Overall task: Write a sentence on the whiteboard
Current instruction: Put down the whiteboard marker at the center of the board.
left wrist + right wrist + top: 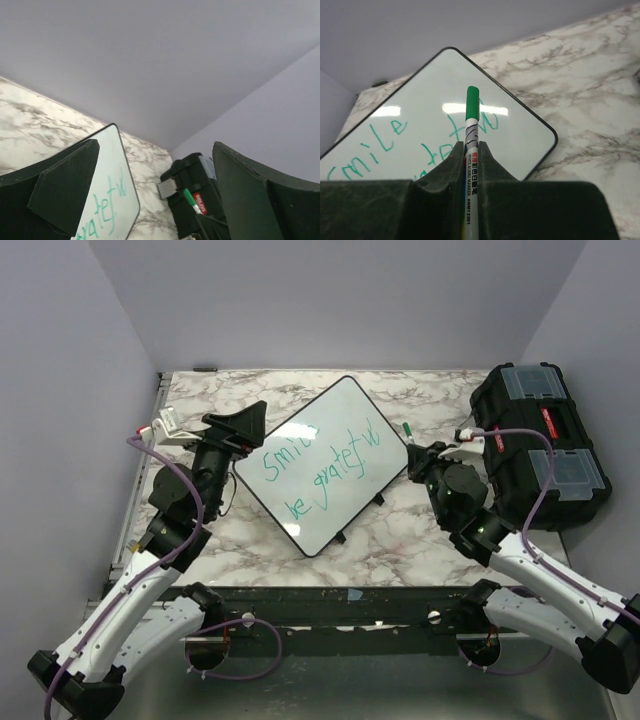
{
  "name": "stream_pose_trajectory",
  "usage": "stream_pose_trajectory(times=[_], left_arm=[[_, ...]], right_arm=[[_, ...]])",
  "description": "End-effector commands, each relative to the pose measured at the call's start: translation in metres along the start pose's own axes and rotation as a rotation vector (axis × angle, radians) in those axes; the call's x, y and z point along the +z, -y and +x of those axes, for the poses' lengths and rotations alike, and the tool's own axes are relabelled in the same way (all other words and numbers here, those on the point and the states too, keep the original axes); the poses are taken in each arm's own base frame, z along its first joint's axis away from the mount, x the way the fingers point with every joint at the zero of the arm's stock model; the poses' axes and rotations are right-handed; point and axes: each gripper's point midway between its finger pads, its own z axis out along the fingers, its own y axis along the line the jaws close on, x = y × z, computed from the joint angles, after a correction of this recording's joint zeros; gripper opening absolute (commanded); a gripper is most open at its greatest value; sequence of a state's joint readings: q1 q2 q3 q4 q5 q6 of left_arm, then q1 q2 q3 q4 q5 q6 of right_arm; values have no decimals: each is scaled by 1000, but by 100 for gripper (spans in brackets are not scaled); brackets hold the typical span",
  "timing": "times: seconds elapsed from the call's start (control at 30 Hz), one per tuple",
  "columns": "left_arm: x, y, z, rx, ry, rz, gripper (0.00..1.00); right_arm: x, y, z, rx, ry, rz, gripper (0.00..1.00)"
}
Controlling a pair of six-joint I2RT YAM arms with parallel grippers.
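The whiteboard (335, 512) lies turned like a diamond on the marble table, white with a thin black frame. The sentence (330, 472) is on it in green, two uneven lines reading roughly "Smile" and "be grateful". My right gripper (417, 456) sits at the board's right corner, shut on a green-capped marker (472, 131) that sticks out from its fingertips; its cap (407, 428) points away from me. My left gripper (234, 433) hovers at the board's upper left edge, open and holding nothing. In its own view, the left gripper (155, 150) frames the whiteboard (112, 170) and the marker (189, 199).
A black toolbox (538, 445) with clear lid compartments stands at the right, just behind my right arm, and also shows as the toolbox (192, 175) in the left wrist view. Grey walls enclose the table on three sides. Bare marble (400, 530) lies in front of the board.
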State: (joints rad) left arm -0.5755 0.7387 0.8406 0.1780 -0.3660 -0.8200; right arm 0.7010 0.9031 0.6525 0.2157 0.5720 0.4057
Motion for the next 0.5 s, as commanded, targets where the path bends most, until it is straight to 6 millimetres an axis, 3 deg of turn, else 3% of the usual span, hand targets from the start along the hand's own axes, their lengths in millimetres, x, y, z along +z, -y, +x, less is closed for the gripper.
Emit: stream_pose_trajectory(times=[0.0, 0.17, 0.47], left_arm=[[-5, -24, -17, 105, 64, -53, 98], [-6, -46, -23, 157, 77, -124, 99], [-9, -72, -31, 226, 107, -183, 99]], right_arm=[[-11, 50, 27, 64, -15, 214, 1], [-22, 77, 72, 153, -77, 309, 1], [-38, 108, 135, 262, -181, 429, 1]])
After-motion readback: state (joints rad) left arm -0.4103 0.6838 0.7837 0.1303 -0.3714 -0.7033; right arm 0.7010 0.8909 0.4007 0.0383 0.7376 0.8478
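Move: The right gripper holds the capped marker pointing forward; the middle of the whiteboard lies about 18 cm to its left, 6 cm ahead and 22 cm below. The board's right corner is some 9 cm ahead, 6 cm to the right and equally low. The toolbox sits about 34 cm to the right, 10 cm ahead and 17 cm down. From the empty left gripper the board's middle is roughly 9 cm ahead, 14 cm to the right and 37 cm below. Sink the right gripper about 14 cm beside the board's right corner, speeding up after the start and easing a little right and back, while you tip the fingers and marker down some 15 degrees and swing them clockwise. Keep the marker pinched. Draw the open left gripper about 5 cm left, away from the board, lowering it slightly and turning it a little counter-clockwise. ##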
